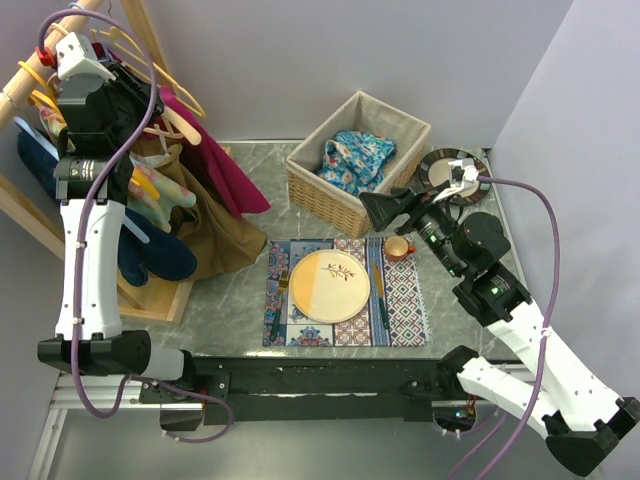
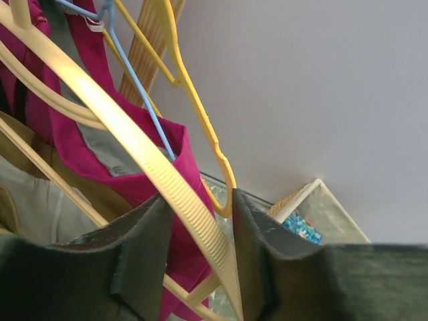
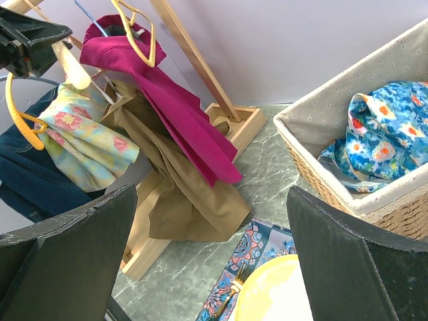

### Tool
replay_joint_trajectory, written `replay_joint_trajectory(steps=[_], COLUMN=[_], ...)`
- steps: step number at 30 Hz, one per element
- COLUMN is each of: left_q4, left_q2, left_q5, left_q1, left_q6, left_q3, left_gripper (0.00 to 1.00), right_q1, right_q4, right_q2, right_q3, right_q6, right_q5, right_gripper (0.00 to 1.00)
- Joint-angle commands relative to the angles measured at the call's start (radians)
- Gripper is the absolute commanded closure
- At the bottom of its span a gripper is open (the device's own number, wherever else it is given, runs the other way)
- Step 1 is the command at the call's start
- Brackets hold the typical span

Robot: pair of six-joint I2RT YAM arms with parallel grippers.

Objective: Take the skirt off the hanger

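Observation:
On the wooden rack at the left hang several garments. My left gripper (image 1: 140,105) is up among the hangers. Its jaws are closing on the ribbed arm of a cream hanger (image 2: 134,144), which crosses slantwise between the left gripper's (image 2: 200,200) pads. A pale floral garment (image 1: 160,195), the skirt as far as I can tell, hangs below that hanger (image 3: 70,67) and shows in the right wrist view too (image 3: 87,137). A magenta garment (image 2: 167,154) and a tan one (image 3: 187,194) hang beside it. My right gripper (image 1: 368,205) hovers wide open and empty over the table (image 3: 214,194).
A wicker basket (image 1: 340,200) holding a blue flowered cloth (image 1: 355,160) stands at the back. A patterned placemat (image 1: 405,310) carries a yellow plate (image 1: 330,285) and cutlery, with a small mug (image 1: 398,248) beside it. Dark jeans (image 1: 160,255) and yellow hangers (image 2: 200,120) crowd the rack.

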Motion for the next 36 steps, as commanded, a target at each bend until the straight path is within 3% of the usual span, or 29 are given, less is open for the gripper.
replay_joint_trajectory(steps=[1,6,12,32,36], left_q4=[0.057,0.080,0.101,0.189,0.187], left_q2=[-0.013,-0.022,-0.050,-0.074,-0.062], left_q5=[0.008,0.036,0.048,0.207,0.188], left_q1=[0.003,0.003,0.003,0.001,0.003], left_q6=[-0.014,0.001,0.020,0.076,0.107], left_q3=[0.035,0.052,0.050,0.102,0.124], left_gripper=[0.64,0.83,0.99,0.99,0.99], right_q1=[0.007,0.005,0.005,0.007,0.005], right_q4=[0.040,0.044,0.049,0.049,0.049], right_q2=[-0.024,-0.032,-0.026,-0.037,-0.040], right_q3=[-0.006,-0.012,-0.012,-0.015,-0.015], right_q6=[-0.006,-0.006,0.000,0.000,-0.003], right_q5=[-0.006,-0.003,-0.007,-0.007,-0.007], right_gripper=[0.00,0.00,0.00,0.00,0.00])
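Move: The wide cream hanger's arm already runs between my half-open left fingers, level with the pads. The yellow hanger's middle is about 7 cm straight ahead and 3 cm above; the magenta garment hangs some 6 cm ahead, 3 cm left and 15 cm below; the brown one some 2 cm ahead, 5 cm left and 20 cm below. From my idle right hand, the cream hanger's arm is roughly 15 cm ahead, 40 cm left and 9 cm higher. I close my left fingers on the cream hanger's arm, pinching it near its outer end, and keep them shut. As they close, I ease about 1 cm left and roll the wrist some 5 degrees, left side dipping; then, still gripping, I drift back right by roughly 1 cm and rise slightly. ##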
